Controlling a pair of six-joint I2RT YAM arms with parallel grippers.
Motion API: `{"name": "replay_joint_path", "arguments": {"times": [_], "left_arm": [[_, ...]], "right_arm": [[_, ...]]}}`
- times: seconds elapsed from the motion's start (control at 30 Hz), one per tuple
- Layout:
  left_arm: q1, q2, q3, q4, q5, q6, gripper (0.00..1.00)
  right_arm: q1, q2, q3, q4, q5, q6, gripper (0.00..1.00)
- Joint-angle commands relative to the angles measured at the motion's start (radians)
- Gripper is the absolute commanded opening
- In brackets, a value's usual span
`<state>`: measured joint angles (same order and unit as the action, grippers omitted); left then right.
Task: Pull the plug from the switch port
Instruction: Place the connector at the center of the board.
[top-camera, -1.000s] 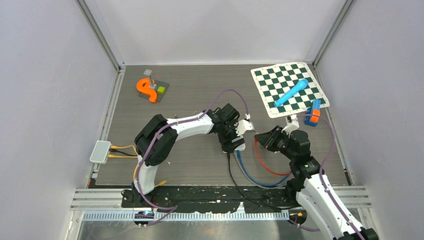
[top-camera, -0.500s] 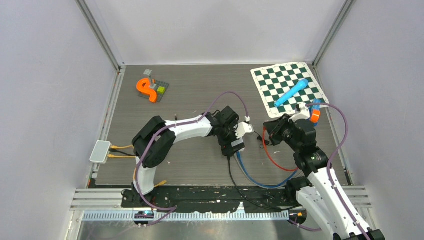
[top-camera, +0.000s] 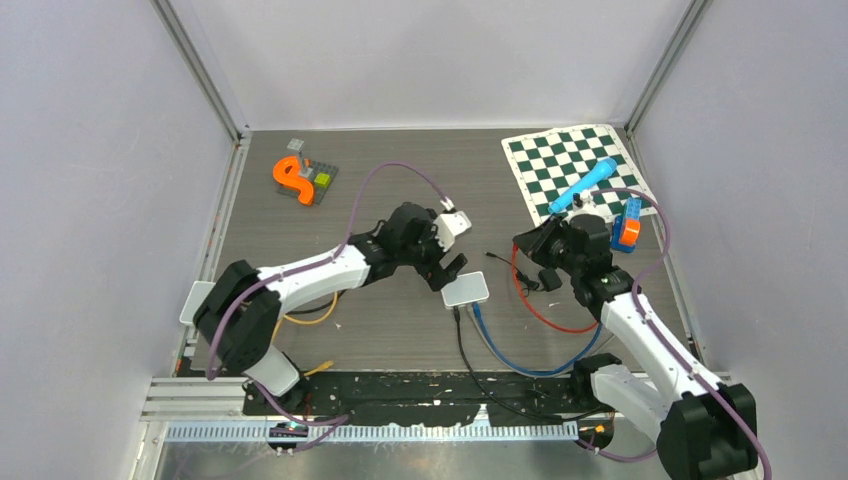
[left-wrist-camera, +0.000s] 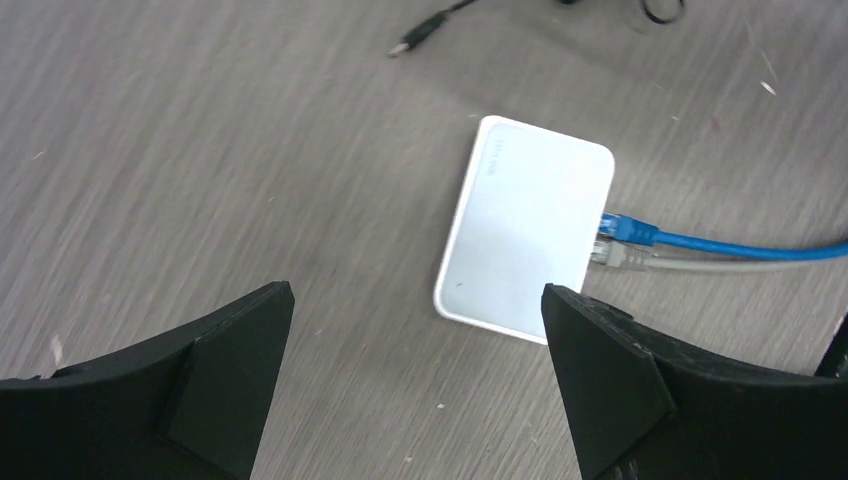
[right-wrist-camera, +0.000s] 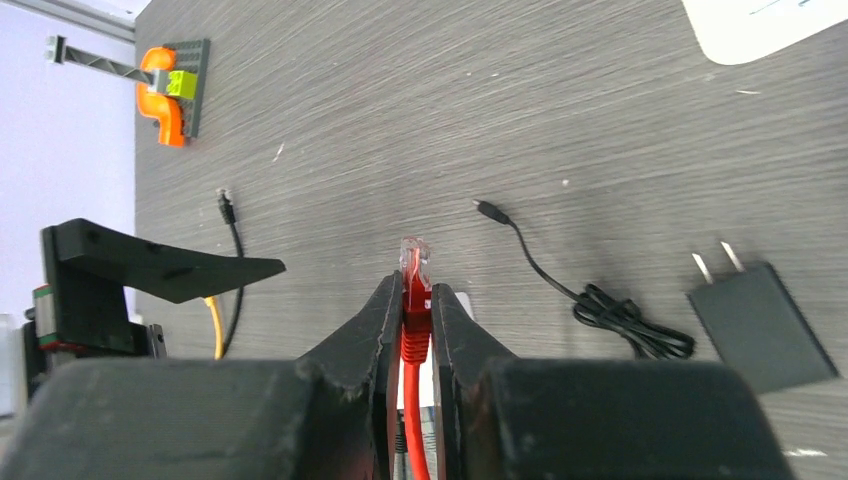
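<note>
The white switch (top-camera: 466, 291) lies flat on the dark table, with a blue plug (left-wrist-camera: 628, 229) and a grey plug (left-wrist-camera: 614, 258) sitting in its ports. My right gripper (top-camera: 523, 246) is shut on a red plug (right-wrist-camera: 415, 268), whose clear tip pokes out past the fingertips. It is held off the switch, to its right, and the red cable (top-camera: 541, 311) loops back toward me. My left gripper (top-camera: 447, 267) hangs wide open just left of and above the switch (left-wrist-camera: 525, 240), with only bare table between its fingers (left-wrist-camera: 262, 318).
A black power adapter (right-wrist-camera: 760, 325) and its thin black lead (right-wrist-camera: 545, 272) lie near the right gripper. A chessboard mat (top-camera: 560, 160) with a blue cylinder (top-camera: 583, 184) lies back right, with stacked bricks (top-camera: 628, 224) beside it. An orange S piece (top-camera: 292, 178) sits back left. Yellow cables (top-camera: 312, 320) trail left.
The left gripper opened, let go of the switch and lifted away. The right gripper carried the red plug away from the switch, farther back.
</note>
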<state>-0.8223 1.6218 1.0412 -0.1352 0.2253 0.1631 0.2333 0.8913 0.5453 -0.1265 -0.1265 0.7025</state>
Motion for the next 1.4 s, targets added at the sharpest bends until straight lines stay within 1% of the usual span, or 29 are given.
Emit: {"name": "replay_joint_path", "arguments": {"times": [0.0,0.17,0.33,0.6,0.73,0.87,0.9,0.93,1.0,1.03,1.07,1.13,1.23,1.37], "left_arm": [[0.051,-0.115,-0.089,0.195,-0.079,-0.097,1.00],[0.078,-0.205,-0.159,0.220,-0.122,-0.121,0.99],[0.080,-0.235,-0.180,0.203,-0.145,-0.119,1.00],[0.080,-0.234,-0.172,0.184,-0.152,-0.123,1.00],[0.080,-0.234,-0.166,0.171,-0.150,-0.119,1.00],[0.080,-0.232,-0.168,0.164,-0.152,-0.109,1.00],[0.080,-0.232,-0.167,0.163,-0.153,-0.109,1.00],[0.080,-0.232,-0.168,0.160,-0.152,-0.109,0.99],[0.080,-0.233,-0.171,0.157,-0.153,-0.107,1.00],[0.080,-0.234,-0.173,0.158,-0.152,-0.108,1.00],[0.080,-0.234,-0.175,0.160,-0.153,-0.106,1.00],[0.080,-0.231,-0.175,0.160,-0.153,-0.104,0.99],[0.080,-0.219,-0.169,0.159,-0.145,-0.103,0.99],[0.080,-0.209,-0.158,0.153,-0.135,-0.102,1.00]], "right_arm": [[-0.002,0.092,0.071,0.152,-0.089,0.066,0.05],[0.002,0.209,0.071,0.244,-0.068,0.158,0.05],[0.014,0.335,0.057,0.382,-0.021,0.233,0.05],[0.038,0.499,0.133,0.411,0.038,0.259,0.06],[0.034,0.577,0.197,0.391,0.041,0.219,0.08],[0.036,0.659,0.267,0.372,0.006,0.181,0.14],[0.034,0.674,0.278,0.365,0.007,0.176,0.17],[0.031,0.680,0.282,0.365,-0.001,0.165,0.20],[0.025,0.683,0.297,0.353,-0.027,0.143,0.29],[0.025,0.681,0.306,0.333,-0.031,0.134,0.31],[0.025,0.671,0.303,0.327,-0.037,0.116,0.36],[0.024,0.648,0.288,0.326,-0.059,0.094,0.42],[0.025,0.610,0.259,0.305,-0.078,0.046,0.44],[0.023,0.502,0.204,0.239,-0.034,-0.036,0.45]]}}
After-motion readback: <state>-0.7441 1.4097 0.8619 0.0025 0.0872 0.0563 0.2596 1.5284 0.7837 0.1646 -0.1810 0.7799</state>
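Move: The right hand holds the red plug; the open board centre it is taken to lies about 11 cm ahead, 5 cm to the left and some 13 cm below. The black jack end lies 6 cm ahead and 4 cm left of that hand, the black adapter level with it and 9 cm right, the white switch 3 cm back and 10 cm left. From the left hand the board-centre spot is about 10 cm ahead, 8 cm right and 9 cm below. The right hand carries the red plug forward about 11 cm, sinking some 6 cm and drifting nearly 5 cm left past the black jack end to the open middle of the board, its fingers tipping down a further 10 degrees or so; there they part about a quarter of their range, let go of the plug and draw back slightly. Meanwhile the left hand, empty and wide open, backs off from the white switch about 5 cm left and 3 cm up with a little forward, turning roughly 15 degrees counter-clockwise, then stays still. ##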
